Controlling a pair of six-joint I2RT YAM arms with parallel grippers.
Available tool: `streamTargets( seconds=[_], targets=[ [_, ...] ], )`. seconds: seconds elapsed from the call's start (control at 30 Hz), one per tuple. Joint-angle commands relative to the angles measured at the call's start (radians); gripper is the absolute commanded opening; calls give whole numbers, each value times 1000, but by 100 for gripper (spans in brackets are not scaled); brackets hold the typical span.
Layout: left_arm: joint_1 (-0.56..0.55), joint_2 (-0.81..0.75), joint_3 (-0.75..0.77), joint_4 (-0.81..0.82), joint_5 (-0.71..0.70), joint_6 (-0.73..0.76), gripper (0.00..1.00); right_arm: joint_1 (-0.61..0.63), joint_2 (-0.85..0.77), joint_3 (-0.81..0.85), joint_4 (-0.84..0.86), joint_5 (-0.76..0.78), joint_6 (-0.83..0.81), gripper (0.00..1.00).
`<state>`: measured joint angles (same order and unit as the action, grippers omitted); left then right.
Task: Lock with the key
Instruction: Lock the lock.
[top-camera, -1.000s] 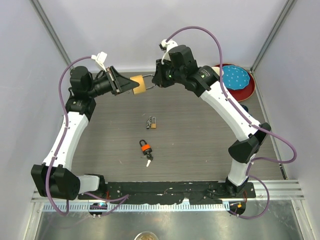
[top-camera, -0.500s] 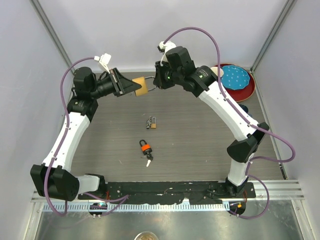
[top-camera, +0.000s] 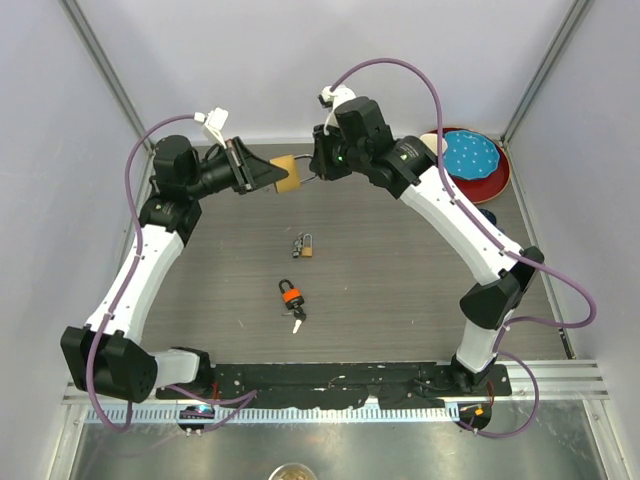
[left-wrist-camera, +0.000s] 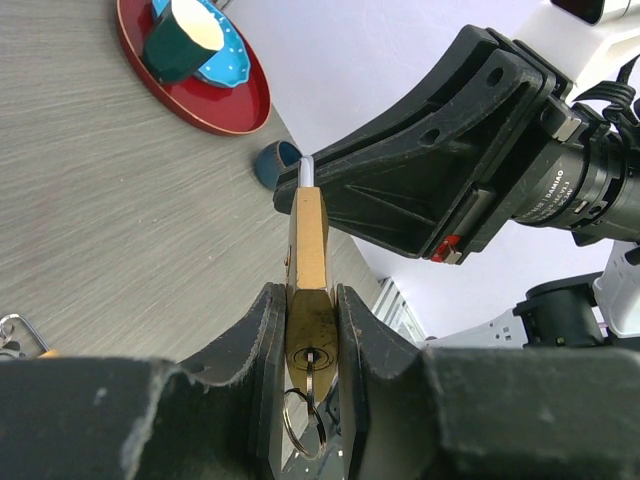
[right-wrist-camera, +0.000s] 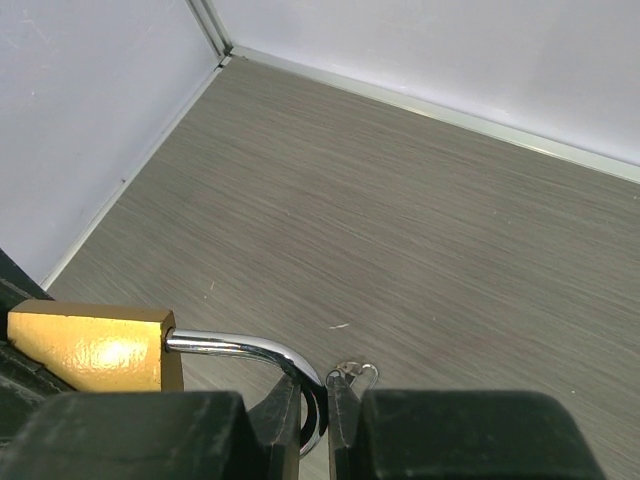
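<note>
A brass padlock (top-camera: 285, 172) hangs in the air over the back of the table, between the two arms. My left gripper (left-wrist-camera: 308, 290) is shut on its body (left-wrist-camera: 308, 240). A key (left-wrist-camera: 311, 368) sits in the keyhole at the body's end, with a wire ring (left-wrist-camera: 300, 422) hanging from it. The chrome shackle (right-wrist-camera: 235, 347) sticks out of the body (right-wrist-camera: 95, 350) and curves into my right gripper (right-wrist-camera: 315, 392), which is shut on its bend. In the top view the right gripper (top-camera: 313, 168) is just right of the lock.
A small padlock with keys (top-camera: 303, 245) and an orange-topped padlock with a key (top-camera: 292, 298) lie mid-table. At the back right is a red plate (top-camera: 495, 175) bearing a blue dish (top-camera: 470, 155). A dark cup (left-wrist-camera: 180, 35) stands on the plate beside that dish.
My left gripper has carried the padlock body slightly right, toward the right gripper, so less shackle shows between them. Both grips have held.
</note>
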<state>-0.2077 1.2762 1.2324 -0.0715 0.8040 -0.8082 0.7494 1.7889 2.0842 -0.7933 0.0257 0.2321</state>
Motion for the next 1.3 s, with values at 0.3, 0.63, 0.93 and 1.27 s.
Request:
streamTargets(
  seconds=[0.3,0.63,0.93,1.27],
  targets=[
    [-144,75,-31,193,57,-63,0,116,-66,40,358,-475,101,2],
    [-211,163,-28,276,31,-109,0,137,-25,123,373,-607,141,2],
    [-300,264,7,259,11,-97,0,160,-10,168,393,-647,159,2],
    [-343,279,2,378,-38,-158,0,173,-11,132,428,-685,191,1]
  ],
)
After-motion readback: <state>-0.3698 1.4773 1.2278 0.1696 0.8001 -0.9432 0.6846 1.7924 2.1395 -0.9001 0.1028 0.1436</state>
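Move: The open padlock's shackle, gripped at its bow by the right hand, lies about 5 cm to the right and 2 cm ahead of the left hand, at its height; the left hand holds the lock body. From the right hand, that body is some 6 cm left and 2 cm back, level in height. On the table, roughly 33 cm below the left hand, are a small padlock, 3 cm ahead and 4 right, and the orange padlock, 11 cm back and 1 right. The gold lock body, still pinched in the left fingers, is driven along the shackle towards the right hand: the left hand goes about 7 cm right, sinking some 3 cm mostly in the later half, and turns roughly 10 degrees clockwise. The right hand keeps its pinch on the bow but gives way, carried about 5 cm right and 2 cm forward, with a slight clockwise turn and roll. ##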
